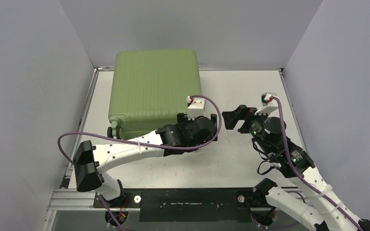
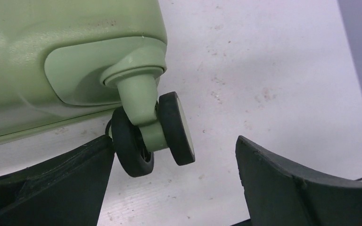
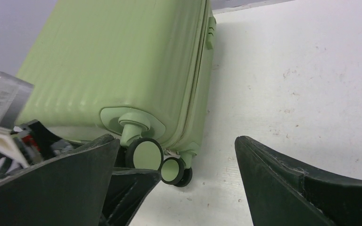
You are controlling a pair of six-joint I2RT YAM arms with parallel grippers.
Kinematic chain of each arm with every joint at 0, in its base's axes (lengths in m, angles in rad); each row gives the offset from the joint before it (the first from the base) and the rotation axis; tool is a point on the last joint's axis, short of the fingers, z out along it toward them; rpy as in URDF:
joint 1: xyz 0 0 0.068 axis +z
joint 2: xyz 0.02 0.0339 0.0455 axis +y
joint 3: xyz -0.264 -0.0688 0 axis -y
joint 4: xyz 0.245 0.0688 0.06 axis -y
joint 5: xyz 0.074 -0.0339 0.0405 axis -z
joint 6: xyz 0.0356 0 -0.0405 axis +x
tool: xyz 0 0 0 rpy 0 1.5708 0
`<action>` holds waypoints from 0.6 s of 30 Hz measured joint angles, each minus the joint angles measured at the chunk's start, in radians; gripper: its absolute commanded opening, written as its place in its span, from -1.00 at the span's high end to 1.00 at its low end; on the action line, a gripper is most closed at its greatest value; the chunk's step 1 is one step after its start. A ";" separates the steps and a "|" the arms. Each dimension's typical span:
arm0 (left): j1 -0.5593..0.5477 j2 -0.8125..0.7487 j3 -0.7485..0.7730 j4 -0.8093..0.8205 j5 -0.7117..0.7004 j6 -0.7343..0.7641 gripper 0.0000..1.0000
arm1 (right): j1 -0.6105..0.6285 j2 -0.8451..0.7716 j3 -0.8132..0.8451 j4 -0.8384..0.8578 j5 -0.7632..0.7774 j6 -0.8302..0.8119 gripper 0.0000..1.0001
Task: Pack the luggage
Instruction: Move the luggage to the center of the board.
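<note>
The luggage (image 1: 154, 89) is a light-green ribbed suitcase, lying flat and zipped shut at the back left of the table. My left gripper (image 1: 197, 118) is at its near right corner, open. In the left wrist view a black caster wheel (image 2: 174, 127) hangs between the jaws of the left gripper (image 2: 174, 141), close to the left finger (image 2: 75, 183) and not pinched. My right gripper (image 1: 234, 122) hovers open just right of that corner, apart from the luggage (image 3: 118, 61). The right gripper (image 3: 174, 139) looks at two green-hubbed wheels (image 3: 146, 154) with nothing between its fingers.
The white table (image 1: 250, 91) stretches to the right of the suitcase. Grey panels wall it in on the left, back and right. Another wheel (image 1: 114, 130) sticks out at the suitcase's near left corner. A purple cable (image 1: 77, 137) loops from the left arm.
</note>
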 measured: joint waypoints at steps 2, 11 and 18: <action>0.003 0.031 0.010 -0.021 -0.013 0.002 -0.95 | 0.000 -0.013 0.000 -0.008 0.000 0.001 -1.00; 0.060 0.098 0.075 -0.066 -0.026 0.015 -0.58 | 0.000 -0.084 -0.044 -0.023 -0.017 0.011 -1.00; 0.092 0.106 0.074 -0.049 0.014 0.053 0.47 | 0.000 -0.160 -0.176 -0.010 -0.054 -0.033 -0.91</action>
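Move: The luggage's near right upper twin wheel is just in front of the left hand, about 4 cm ahead, 1 cm left and 3 cm down. The lower wheel sits some 14 cm beneath the upper one; the middle of the luggage lies roughly 27 cm ahead and 19 cm left of the left hand, about 9 cm down. From the right hand, the upper wheel is about 17 cm left, 3 cm ahead and 10 cm down. Left hand reaches 4 cm forward, slightly down, half-closing around the upper wheel; right sinks 5 cm, easing back. ##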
